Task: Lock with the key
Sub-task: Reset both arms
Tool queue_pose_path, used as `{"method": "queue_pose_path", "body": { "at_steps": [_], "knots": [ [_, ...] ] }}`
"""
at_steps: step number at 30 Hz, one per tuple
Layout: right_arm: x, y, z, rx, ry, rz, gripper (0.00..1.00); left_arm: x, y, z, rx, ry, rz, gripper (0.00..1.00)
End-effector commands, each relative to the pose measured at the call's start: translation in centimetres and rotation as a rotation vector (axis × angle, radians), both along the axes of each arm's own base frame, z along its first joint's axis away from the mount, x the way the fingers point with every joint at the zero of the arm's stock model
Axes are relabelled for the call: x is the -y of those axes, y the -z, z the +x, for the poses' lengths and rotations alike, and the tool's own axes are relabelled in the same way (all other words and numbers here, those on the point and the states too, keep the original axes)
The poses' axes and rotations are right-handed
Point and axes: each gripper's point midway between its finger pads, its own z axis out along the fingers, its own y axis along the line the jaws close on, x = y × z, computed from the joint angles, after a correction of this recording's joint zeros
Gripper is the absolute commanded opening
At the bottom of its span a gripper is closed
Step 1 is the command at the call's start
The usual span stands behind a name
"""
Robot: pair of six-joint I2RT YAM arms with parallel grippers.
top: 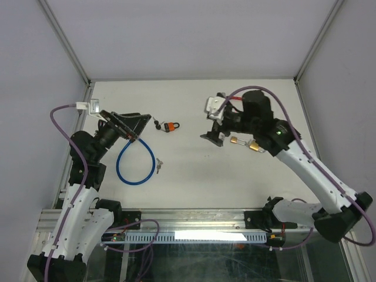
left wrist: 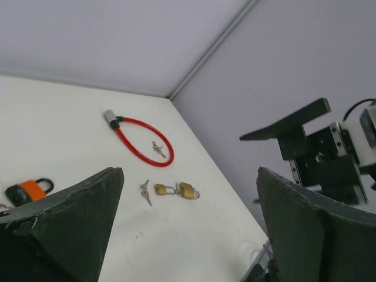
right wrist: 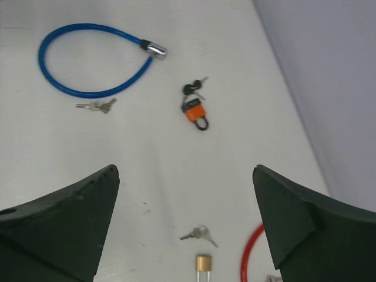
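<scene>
An orange padlock point(top: 171, 126) point(right wrist: 195, 113) lies at mid-table with black-headed keys point(right wrist: 194, 88) beside it. A brass padlock point(left wrist: 189, 190) point(top: 251, 144) lies linked to a smaller brass one point(left wrist: 160, 190) point(right wrist: 203, 262), with silver keys point(left wrist: 144, 191) point(right wrist: 200, 235) next to them. My left gripper point(top: 141, 126) point(left wrist: 189, 171) hovers left of the orange padlock, open and empty. My right gripper point(top: 214, 120) point(right wrist: 185, 169) hangs above the table between the orange and brass padlocks, open and empty.
A blue cable lock point(top: 135, 161) point(right wrist: 88, 59) lies in a loop at front left with keys point(top: 158, 165) point(right wrist: 97, 106) beside it. A red cable lock point(left wrist: 144, 141) with keys point(left wrist: 157, 150) inside its loop lies at back right. Walls enclose the table.
</scene>
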Motion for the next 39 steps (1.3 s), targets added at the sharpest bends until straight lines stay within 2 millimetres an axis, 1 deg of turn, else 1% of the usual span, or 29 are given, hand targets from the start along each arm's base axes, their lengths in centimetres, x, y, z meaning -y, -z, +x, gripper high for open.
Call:
{"method": "queue_pose_path", "body": {
  "at_steps": [1,3,6,8,10,12,14,16,17,21,26,31,35,39],
  "knots": [
    [5.5,-4.8,1.5,0.152,0.149,0.052,0.99,2.0,-5.3,-3.0,0.157,0.174,0.085,0.99],
    [7.5,-6.6,1.0,0.179,0.204,0.074,0.99,2.0,-7.1,-3.5,0.201,0.180,0.103,0.99],
    [9.6,-8.9,0.2,0.196,0.293,0.108,0.99,1.6,-10.0,-4.3,0.274,0.152,0.168,0.99],
    [11.1,-11.1,0.1,0.191,0.404,0.179,0.99,1.2,-11.8,-4.9,0.315,0.124,0.206,0.99],
    [13.0,-13.4,0.3,0.200,0.538,0.262,0.99,0.9,-13.5,-5.8,0.357,0.108,0.233,0.99],
    [14.5,-15.3,0.0,0.211,0.614,0.318,0.99,0.8,-15.0,-6.8,0.401,0.104,0.250,0.99],
    [15.0,-16.3,-1.0,0.220,0.608,0.334,0.99,0.7,-16.1,-7.8,0.438,0.108,0.257,0.99],
    [14.9,-17.1,-2.4,0.219,0.560,0.344,0.99,0.7,-16.9,-8.9,0.471,0.109,0.260,0.99],
    [14.6,-17.4,-3.1,0.211,0.521,0.351,0.99,0.6,-17.2,-9.3,0.482,0.109,0.259,0.99],
    [14.2,-18.4,-4.4,0.167,0.486,0.417,0.99,0.5,-18.0,-10.6,0.517,0.105,0.262,0.99],
    [15.1,-20.5,-5.0,0.124,0.549,0.541,0.99,0.2,-18.4,-11.8,0.547,0.095,0.270,0.99],
    [15.9,-22.1,-6.0,0.108,0.575,0.613,0.99,0.2,-18.3,-12.1,0.553,0.094,0.274,0.99],
    [16.1,-22.3,-6.4,0.107,0.574,0.623,0.99,0.1,-18.2,-12.1,0.553,0.090,0.278,0.99],
    [16.4,-22.1,-6.1,0.116,0.590,0.618,0.99,0.1,-18.1,-12.1,0.554,0.086,0.281,0.99]
  ]
}}
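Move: The blue lock's metal head, let go already, lies about 9 cm ahead of the empty left hand, 9 cm to its left and 30 cm below; its keys lie nearly under that hand, some 2 cm back and 2 cm right, and the orange padlock 15 cm ahead, 6 cm right. From the right hand, also empty, the keys are about 17 cm left, 1 cm ahead and 29 cm below, the lock head 29 cm left, 11 cm ahead, the orange padlock 12 cm left, 17 cm ahead. Up and away from the lock and its keys go both arms, touching nothing, fingers staying wide open. The left rises some 18 cm while drawing back about 10, its fingers tipping up. The right climbs about 20 cm while swinging 16 to its right, easing back later, and its wrist turns some 30 degrees clockwise as its left side rolls up. ##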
